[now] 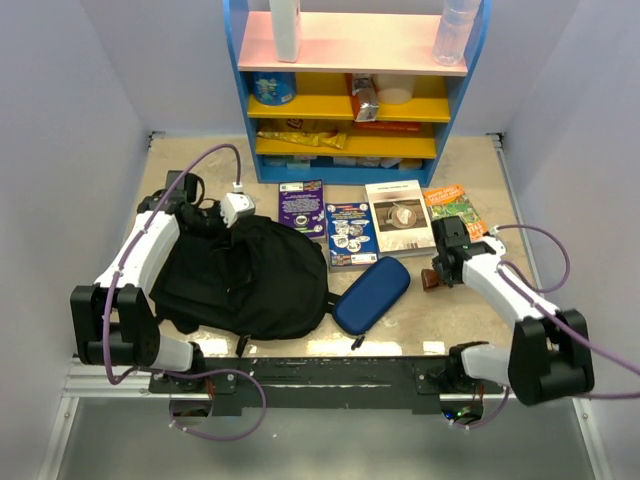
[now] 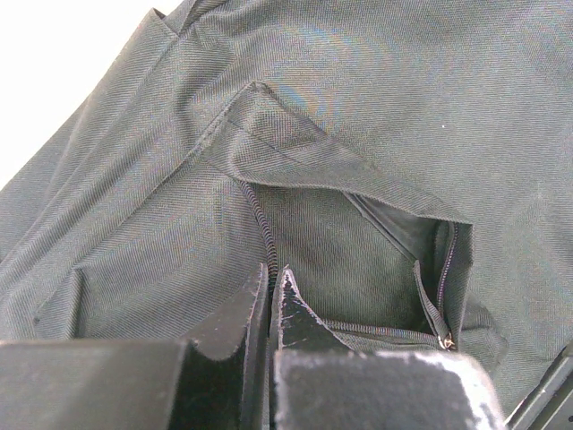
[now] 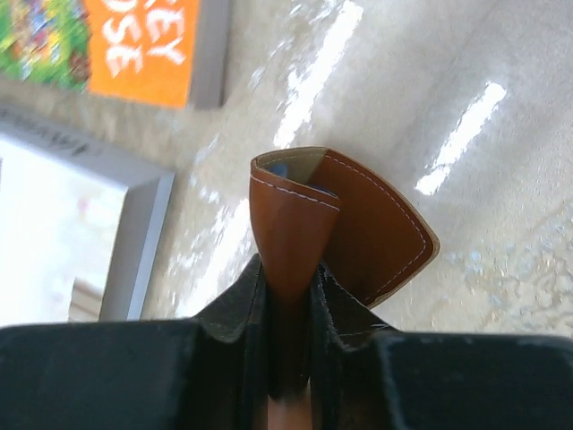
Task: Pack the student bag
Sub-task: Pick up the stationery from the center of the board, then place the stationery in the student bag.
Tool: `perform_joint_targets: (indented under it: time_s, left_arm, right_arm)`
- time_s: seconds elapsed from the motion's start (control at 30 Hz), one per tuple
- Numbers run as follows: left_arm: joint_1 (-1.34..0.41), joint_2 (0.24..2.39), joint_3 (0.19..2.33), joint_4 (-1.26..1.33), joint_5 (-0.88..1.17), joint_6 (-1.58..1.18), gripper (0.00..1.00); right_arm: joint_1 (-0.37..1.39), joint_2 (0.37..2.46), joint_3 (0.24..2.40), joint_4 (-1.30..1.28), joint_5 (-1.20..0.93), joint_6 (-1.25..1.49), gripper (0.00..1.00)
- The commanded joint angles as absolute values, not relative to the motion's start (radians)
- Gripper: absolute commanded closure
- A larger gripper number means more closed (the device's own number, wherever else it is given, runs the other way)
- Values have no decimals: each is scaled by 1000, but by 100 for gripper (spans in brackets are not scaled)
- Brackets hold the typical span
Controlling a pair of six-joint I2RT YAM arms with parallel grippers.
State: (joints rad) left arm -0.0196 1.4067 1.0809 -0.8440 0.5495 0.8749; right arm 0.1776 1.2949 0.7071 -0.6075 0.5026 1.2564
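Observation:
The student bag [image 1: 240, 275] is a big black backpack lying at the left of the table. My left gripper [image 1: 212, 222] rests on its upper left part. In the left wrist view the left gripper [image 2: 271, 273] is shut, with the zipper edge of an open pocket on the bag [image 2: 358, 107] running in between its fingertips. My right gripper [image 1: 437, 273] is at the right, shut on a folded brown leather wallet [image 1: 431, 282]. In the right wrist view the wallet [image 3: 367, 224] sticks out from between the jaws of the right gripper [image 3: 288, 269], just above the tabletop.
Several books lie in a row behind the bag: purple [image 1: 301, 207], blue [image 1: 349, 232], white-grey [image 1: 399, 217] and green-orange [image 1: 455, 207]. A dark-blue oval pencil case [image 1: 371, 294] lies between bag and right arm. A blue shelf unit [image 1: 355, 100] stands at the back.

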Motion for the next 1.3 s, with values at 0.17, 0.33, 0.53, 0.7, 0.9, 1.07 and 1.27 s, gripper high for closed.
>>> perform_joint_targets:
  time_s: [0.17, 0.33, 0.53, 0.7, 0.9, 1.07, 1.27]
  left_arm:
    - [-12, 1427, 1143, -844, 592, 870, 100]
    - [-12, 1428, 1147, -839, 597, 851, 100]
    - [-12, 1428, 1149, -838, 604, 833, 100]
    - [-12, 1416, 1144, -838, 612, 822, 100]
    - [-12, 1420, 1127, -828, 614, 813, 100]
    - [-12, 1420, 1118, -821, 614, 811, 100]
    - [-12, 1427, 1118, -818, 620, 807, 100]
  right_arm:
    - [418, 1046, 779, -606, 499, 1166, 78]
    - [635, 1152, 943, -477, 480, 1094, 75]
    - [851, 1450, 1178, -261, 423, 979, 68]
    - [923, 1663, 1353, -103, 319, 899, 65]
    - [977, 1841, 1459, -5, 216, 847, 63]
    - [1017, 1914, 1506, 54, 170, 830, 50]
    - [1039, 1977, 1540, 64, 95, 802, 37]
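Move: The brown wallet is already between the right fingers, just off the table. Its goal, the black bag's open mouth, lies about 53 cm to the right hand's left, level ahead and a touch higher. On the way the blue pencil case lies some 17 cm left and 5 cm back, the blue booklet 22 cm left and 10 cm ahead, the coffee book 9 cm left and 15 cm ahead. From the left hand, the mouth is about 4 cm right, 4 cm back and 5 cm below. The brown wallet, already held, is swept by the right hand some 50 cm left in one fast arc to the bag's mouth beside the left gripper, rising about 15 cm, then sinking 6 as it slows. The hand turns roughly 75 degrees counter-clockwise while its fingers spread from nearly shut to over half open, the wallet still between them; the left hand stays shut at the mouth's edge. ##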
